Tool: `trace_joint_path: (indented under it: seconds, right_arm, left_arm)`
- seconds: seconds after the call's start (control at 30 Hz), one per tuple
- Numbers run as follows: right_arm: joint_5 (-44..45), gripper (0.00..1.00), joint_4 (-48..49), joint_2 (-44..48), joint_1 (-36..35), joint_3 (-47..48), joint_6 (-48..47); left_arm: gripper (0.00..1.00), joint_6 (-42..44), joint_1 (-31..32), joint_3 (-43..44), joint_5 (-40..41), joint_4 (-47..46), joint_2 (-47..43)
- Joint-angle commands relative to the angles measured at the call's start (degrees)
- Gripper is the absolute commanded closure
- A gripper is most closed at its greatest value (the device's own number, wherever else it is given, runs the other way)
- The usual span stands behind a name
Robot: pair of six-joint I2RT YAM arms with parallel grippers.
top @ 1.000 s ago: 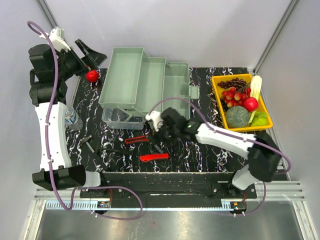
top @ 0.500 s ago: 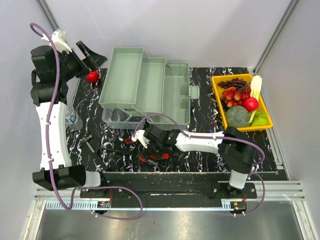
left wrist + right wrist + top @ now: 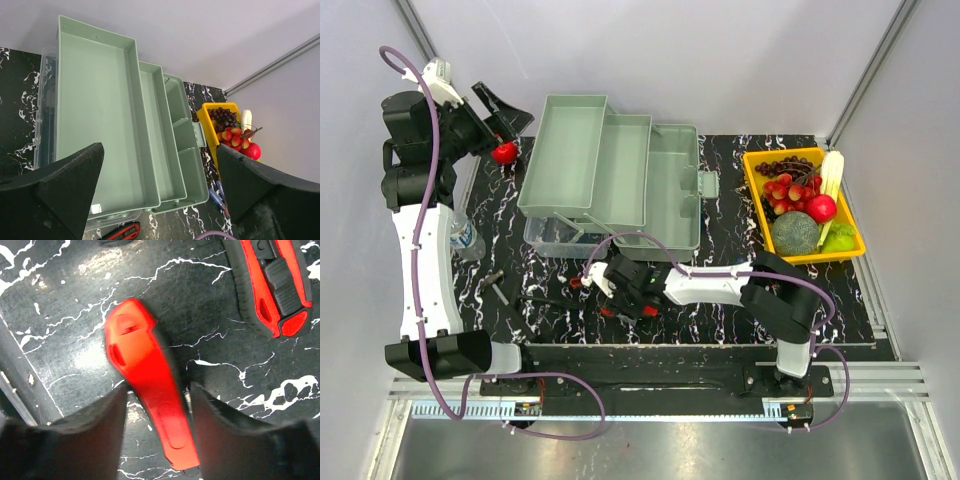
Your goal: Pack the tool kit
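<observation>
The tool kit's pale green toolbox (image 3: 610, 180) stands open at the back, its fold-out trays (image 3: 100, 115) spread and empty. A red-handled tool (image 3: 150, 390) lies flat on the black marbled mat. My right gripper (image 3: 155, 435) is low over it, open, one finger on each side of the handle with small gaps. A red-and-black utility knife (image 3: 272, 285) lies just beyond. In the top view the right gripper (image 3: 625, 295) hides most of the red tool. My left gripper (image 3: 160, 195) hangs open and empty, high at the back left (image 3: 490, 110). A blue-handled tool (image 3: 216, 197) lies right of the toolbox.
A yellow tray (image 3: 820, 257) of fruit sits at the right edge. A small water bottle (image 3: 465, 238) stands by the left arm, and a red ball-like thing (image 3: 504, 152) sits at the toolbox's back left corner. Thin black tools (image 3: 510, 292) lie front left.
My right arm has dropped over the red-handled tool, and its jaws have narrowed around it. The left arm has stayed put.
</observation>
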State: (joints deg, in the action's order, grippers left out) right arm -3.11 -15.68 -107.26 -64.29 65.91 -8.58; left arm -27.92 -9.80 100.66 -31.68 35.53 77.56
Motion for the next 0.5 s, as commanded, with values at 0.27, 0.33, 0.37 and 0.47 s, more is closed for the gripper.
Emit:
trace_joint_path:
  seconds: [0.27,0.33,0.37,0.47]
  right_arm:
    - [6.6,0.78,4.3,10.0,-1.0,-3.2,0.0]
    - [6.9,0.79,4.4,12.6,-1.0,-3.0,0.1]
    - [7.2,0.79,4.6,13.8,-1.0,-2.9,0.2]
    - [8.6,0.79,4.7,18.3,-1.0,-1.8,1.0]
  left_arm:
    - [0.01,0.9,0.0,0.6,2.1,-1.4,-1.0]
    - [0.01,0.9,-0.1,0.5,2.6,-1.4,-0.9]
    - [0.01,0.9,0.0,0.6,2.9,-1.4,-0.9]
    - [0.01,0.9,-0.3,0.7,3.2,-1.4,-0.7]
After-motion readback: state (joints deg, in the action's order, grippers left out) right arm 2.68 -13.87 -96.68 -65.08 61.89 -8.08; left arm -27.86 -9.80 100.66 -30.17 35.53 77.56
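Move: The lower red utility knife lies between the right hand's open fingertips, its middle about 1 cm to the left of the hand and about 1 cm below it. The second red cutter is some 10 cm ahead and 8 cm to the left, the dark tool roughly 19 cm left and 3 cm ahead, and the open tool box's middle about 32 cm ahead, 7 cm left and 5 cm above. From the left hand the knife is about 20 cm back, 22 cm right and 43 cm down. The right hand shuts its fingers across the knife lying on the table and pinches it by the sides of its handle, easing about 1 cm forward and a little to the right while still low. With the grip made it lifts the knife up off the table, slowly then fast, by some 5 cm, the wrist tilting about 10 degrees as the fingertips swing forward. ##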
